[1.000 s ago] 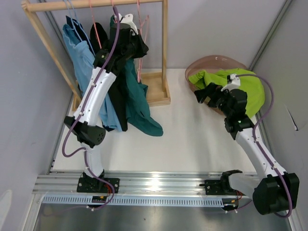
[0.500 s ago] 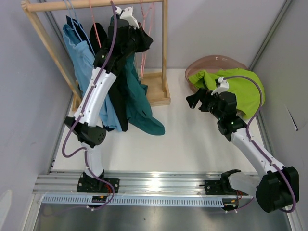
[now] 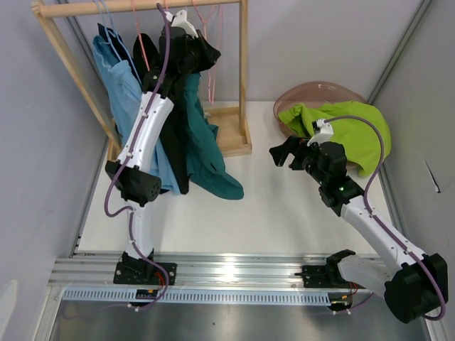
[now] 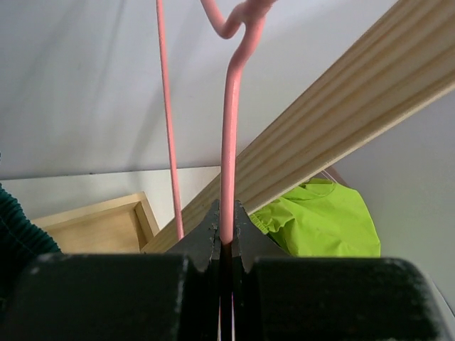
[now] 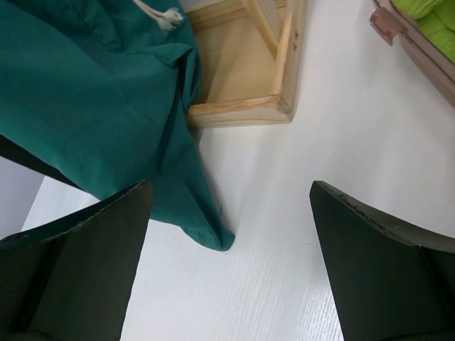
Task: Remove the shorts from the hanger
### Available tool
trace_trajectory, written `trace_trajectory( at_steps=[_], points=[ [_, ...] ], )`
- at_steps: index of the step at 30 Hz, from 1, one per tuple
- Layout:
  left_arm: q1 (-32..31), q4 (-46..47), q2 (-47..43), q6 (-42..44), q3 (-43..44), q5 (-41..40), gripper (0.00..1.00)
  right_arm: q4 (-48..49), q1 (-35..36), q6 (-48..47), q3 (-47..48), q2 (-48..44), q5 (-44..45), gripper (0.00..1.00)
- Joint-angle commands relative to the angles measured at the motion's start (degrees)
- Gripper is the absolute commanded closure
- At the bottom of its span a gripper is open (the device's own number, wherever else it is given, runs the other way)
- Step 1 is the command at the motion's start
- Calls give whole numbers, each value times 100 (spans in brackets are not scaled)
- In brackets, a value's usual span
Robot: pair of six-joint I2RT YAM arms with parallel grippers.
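Note:
The teal shorts [image 3: 202, 149] hang from the wooden rack's rail [image 3: 135, 6], their lower corner resting on the table [image 5: 213, 238]. My left gripper [image 3: 208, 48] is high under the rail, shut on the wire of a pink hanger [image 4: 229, 142] just below its hook. Light blue shorts [image 3: 121, 82], navy shorts [image 3: 106, 35] and black shorts [image 3: 144, 50] hang further left. The lime green shorts [image 3: 348, 131] lie in the basket, also visible as lime green shorts [image 4: 320, 224] in the left wrist view. My right gripper [image 3: 281, 150] hovers open over the table, facing the teal shorts [image 5: 85, 92], nothing between its fingers.
The rack's wooden base tray [image 3: 231, 131] sits between the teal shorts and my right gripper; the same tray [image 5: 245, 71] shows in the right wrist view. A brown basket [image 3: 320, 90] stands at the back right, its rim [image 5: 398, 35] close to the right gripper. Other pink hangers [image 3: 211, 71] dangle from the rail.
My right arm has swung left, away from the basket and the lime green shorts, toward the teal shorts. My left gripper has risen slightly toward the rail with the pink hanger.

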Motion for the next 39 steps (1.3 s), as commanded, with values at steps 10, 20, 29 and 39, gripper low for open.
trace_trajectory(
  at_steps=[10, 20, 29, 39],
  points=[
    [28, 222, -925, -250, -673, 894, 54, 62, 474, 18, -1, -108, 457, 1],
    [-69, -305, -1839, 5, -831, 921, 14, 62, 914, 62, -10, -151, 826, 1],
    [10, -736, -2252, 374, -946, 482, 13, -87, 1107, 45, -107, -309, 959, 0],
    [265, -965, -2402, 787, -1139, -353, 13, -316, 1107, -43, -212, -573, 1064, 1]
  ],
)
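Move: The left hand still holds the emptied pink hanger, hooked on the rail about 15 cm straight above it. The teal shorts, next in line, have their middle roughly 7 cm to its left, 9 cm back and 13 cm lower; the black shorts hang some 15 cm left, 8 cm back and as low. The rack's right post stands about 8 cm to the right, level fore and aft. From the right hand, the teal shorts lie about 11 cm ahead, 26 cm left and 5 cm higher. The left fingers open wide and let go of the empty pink hanger while the hand draws back towards the robot, first level and then climbing about 11 cm to clear it, before turning left, downward and slightly forward again, still open, to end in front of the teal shorts' hanger. The right hand, empty and wide open, eases back and left about 4 cm each over the table, clear of the shorts, and drifts a little right at the end. ##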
